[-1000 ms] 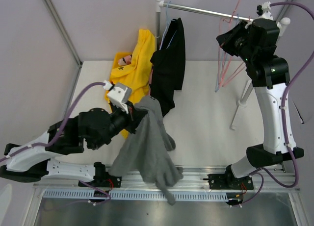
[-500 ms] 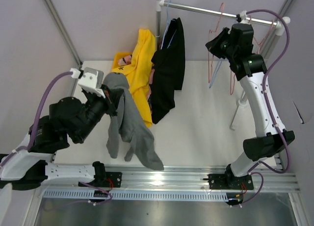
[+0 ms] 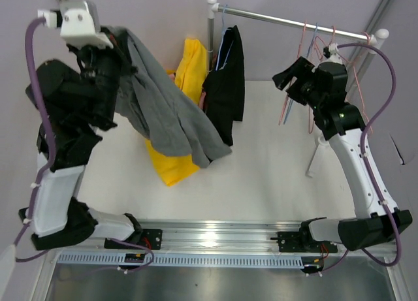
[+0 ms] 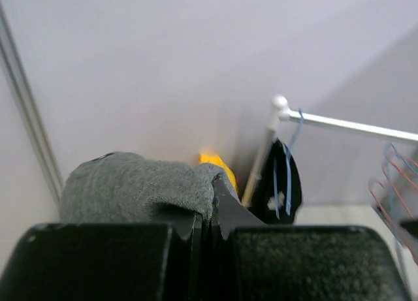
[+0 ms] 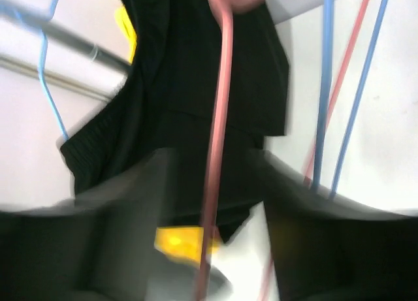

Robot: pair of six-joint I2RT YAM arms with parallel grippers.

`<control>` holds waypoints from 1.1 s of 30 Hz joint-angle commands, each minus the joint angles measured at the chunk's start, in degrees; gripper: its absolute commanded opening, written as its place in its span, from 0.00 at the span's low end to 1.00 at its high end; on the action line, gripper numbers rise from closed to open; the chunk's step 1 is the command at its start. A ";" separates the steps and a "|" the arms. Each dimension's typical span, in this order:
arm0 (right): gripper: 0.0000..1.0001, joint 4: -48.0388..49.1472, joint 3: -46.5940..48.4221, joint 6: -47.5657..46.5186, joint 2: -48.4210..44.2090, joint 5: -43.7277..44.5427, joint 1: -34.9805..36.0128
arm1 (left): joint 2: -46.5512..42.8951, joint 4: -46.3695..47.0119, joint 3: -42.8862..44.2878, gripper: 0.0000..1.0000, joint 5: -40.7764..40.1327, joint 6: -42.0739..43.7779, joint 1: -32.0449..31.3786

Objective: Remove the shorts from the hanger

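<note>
My left gripper [image 3: 121, 43] is raised high at the far left and is shut on the grey shorts [image 3: 166, 115], which drape down to the right over the yellow shorts [image 3: 171, 167]. In the left wrist view the grey cloth [image 4: 137, 187] is pinched at my left gripper [image 4: 210, 213]. Black shorts [image 3: 225, 85] hang from a blue hanger [image 3: 221, 36] at the rail's left end. My right gripper [image 3: 290, 79] stands open beside the empty hangers [image 3: 307, 59]. In the right wrist view a pink hanger wire [image 5: 219, 118] runs between its parted jaws [image 5: 212, 164], with the black shorts [image 5: 196, 85] behind.
The white rack's rail [image 3: 287, 18] crosses the back, with its post [image 3: 210, 27] at the left and a stand leg [image 3: 319, 147] at the right. Blue and pink hanger wires [image 5: 326, 85] hang right of my right gripper. The grey walls stand close behind.
My left arm has swung up and to the far left, carrying the grey shorts from low near the front. My right gripper has opened off the pink hanger and dropped below the rail.
</note>
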 commanded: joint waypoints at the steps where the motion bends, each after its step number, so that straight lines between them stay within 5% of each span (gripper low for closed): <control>1: 0.99 -0.91 -3.70 -0.53 -5.34 -1.35 0.26 | 9.93 6.26 13.82 0.00 4.62 6.28 7.99; 9: 0.99 -0.30 -17.22 0.70 -16.07 -3.19 0.35 | 26.31 6.33 21.71 0.00 24.80 -13.28 34.87; 14: 1.00 1.63 -24.44 2.55 -23.01 -4.68 0.35 | 36.42 16.06 19.55 0.03 43.09 -18.15 40.69; 15: 0.99 2.68 -25.32 2.64 -23.81 -5.21 0.35 | 39.04 19.23 18.12 0.05 52.00 -20.85 41.31; 21: 0.99 6.56 -26.21 1.15 -25.23 -10.40 3.15 | 49.42 22.52 15.56 0.15 61.93 -29.32 41.68; 22: 0.99 6.65 -25.51 0.62 -24.70 -10.49 3.85 | 49.96 21.73 14.95 0.19 62.72 -29.23 41.24; 27: 0.99 9.19 -18.05 -0.96 -19.79 -10.58 8.51 | 48.31 16.46 10.04 0.93 67.99 -28.97 38.86; 30: 0.99 11.30 -11.37 -2.46 -14.78 -9.88 10.97 | 43.22 12.41 5.46 0.99 71.96 -28.88 37.81; 33: 0.99 12.27 -2.87 -4.82 -7.75 -8.47 14.23 | 33.65 9.25 -3.84 0.99 66.97 -28.35 36.23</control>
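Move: The left hand, holding the grey shorts high, has its goal, the yellow shorts heaped on the orange bin, about 28 cm ahead and 55 cm below; the hanging black shorts are 28 cm ahead, 21 cm right and 34 cm below. From the right hand the black shorts lie about 13 cm ahead, 18 cm left and 10 cm below, with the pink hanger about 4 cm ahead and 2 cm right, level with it. The left hand flings the grey shorts some 37 cm forward, at first slightly up, then steeply down towards the yellow heap, tipping about 30 degrees nose-down and opening wide late on to let go, easing back and right. The right hand finishes opening and backs about 11 cm off the pink hanger, sinking, then swings left and up again, turning counter-clockwise. ##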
